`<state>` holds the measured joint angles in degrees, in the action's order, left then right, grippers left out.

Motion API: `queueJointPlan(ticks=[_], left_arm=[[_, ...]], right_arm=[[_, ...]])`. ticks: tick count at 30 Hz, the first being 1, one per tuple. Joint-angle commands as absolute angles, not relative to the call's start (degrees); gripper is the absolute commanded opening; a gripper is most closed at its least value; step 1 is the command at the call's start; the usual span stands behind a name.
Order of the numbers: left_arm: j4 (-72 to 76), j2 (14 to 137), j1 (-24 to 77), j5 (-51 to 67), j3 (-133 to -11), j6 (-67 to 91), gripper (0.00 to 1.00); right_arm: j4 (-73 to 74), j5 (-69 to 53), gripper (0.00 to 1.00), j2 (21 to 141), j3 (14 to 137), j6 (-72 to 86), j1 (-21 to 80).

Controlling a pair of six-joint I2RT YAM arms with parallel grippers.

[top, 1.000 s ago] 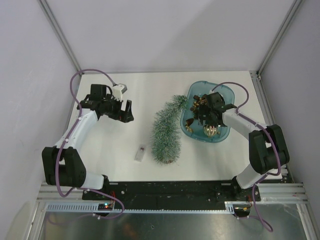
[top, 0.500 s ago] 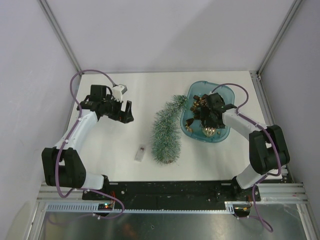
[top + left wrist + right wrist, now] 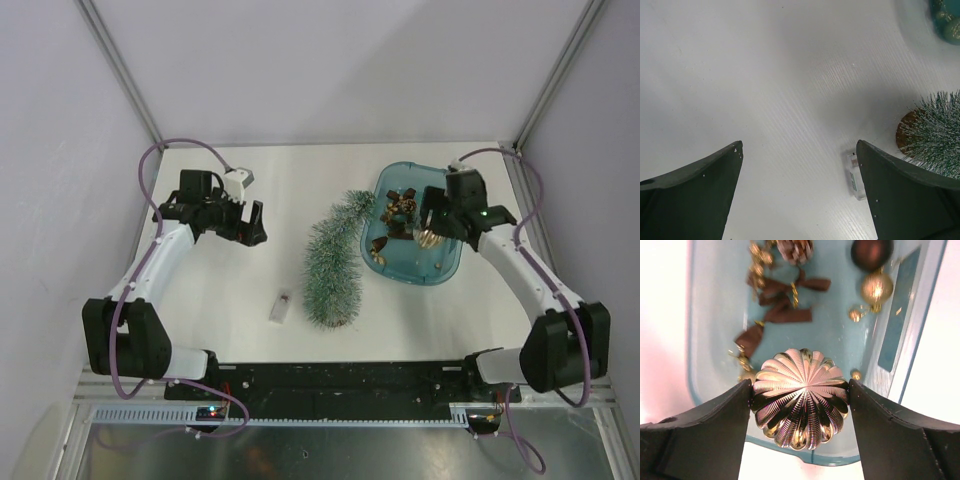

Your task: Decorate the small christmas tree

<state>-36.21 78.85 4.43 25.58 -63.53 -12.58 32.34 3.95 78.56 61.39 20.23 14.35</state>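
The small christmas tree (image 3: 332,262) lies on its side in the middle of the table, its wooden base toward the near edge; its base end (image 3: 932,142) also shows in the left wrist view. To its right stands a blue tray (image 3: 447,268) of ornaments. My right gripper (image 3: 431,228) hangs above the tray, shut on a ribbed gold bauble (image 3: 800,397) that fills the gap between both fingers. The bauble (image 3: 432,238) is clear of the tray floor (image 3: 720,315). My left gripper (image 3: 254,226) is open over bare table, left of the tree, holding nothing.
Brown ribbon bows (image 3: 785,310), a gold ball (image 3: 876,287), a dark brown ball (image 3: 871,252) and a pine cone (image 3: 795,247) lie in the tray. A small clear plastic piece (image 3: 281,306) lies on the table left of the tree's base. Walls enclose the table.
My right gripper closed on the ribbed gold bauble and rose out of the tray with it, the arm's elbow swinging out to the right. The left arm has not moved.
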Motion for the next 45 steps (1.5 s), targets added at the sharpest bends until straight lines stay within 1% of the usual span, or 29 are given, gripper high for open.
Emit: queueJointPlan(ticks=[1,7,14,18,23,26,38,45], left_arm=[[-35.00,76.92,4.13,25.60,-63.63,-13.78,1.00],[-34.99,76.66,4.20,26.12,-63.34,-13.78,1.00],[-35.05,76.46,4.13,27.29,-62.91,-14.12,1.00],[-35.08,76.15,4.14,28.38,-62.50,-14.62,1.00],[-35.04,75.77,4.13,29.43,-62.47,-14.96,1.00],[-35.10,75.65,4.14,30.06,-62.49,-15.02,1.00],[-35.11,75.53,4.21,30.50,-62.32,-15.31,1.00],[-35.05,75.76,4.28,30.73,-62.41,-15.13,1.00]], right_arm=[[31.15,-0.61,0.38,71.95,68.42,21.61,12.66],[28.42,-7.78,0.38,67.13,79.38,23.90,11.08],[26.69,-14.64,0.38,68.13,92.35,28.11,10.63],[23.81,-19.05,0.38,68.27,95.88,30.83,10.57],[20.33,-26.89,0.38,68.10,96.58,33.88,10.61],[19.92,-29.08,0.38,67.88,96.13,34.38,10.87],[22.14,-29.87,0.34,68.72,94.55,29.55,19.05],[24.73,-29.70,0.33,68.40,94.04,27.27,20.03]])
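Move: The right hand already holds the ribbed gold ornament over the near part of the tray. From it, the standing tree's middle lies about 11 cm back, 20 cm left and 5 cm higher. The tray's middle is some 11 cm ahead, level sideways and 11 cm below; the dark bauble in it lies 14 cm ahead and 7 cm right. From the left hand, the tree is about 10 cm back and 20 cm right. The right arm whips the gripped ornament up some 35 cm, then about 12 cm left, wrist tilting up and turning left. ##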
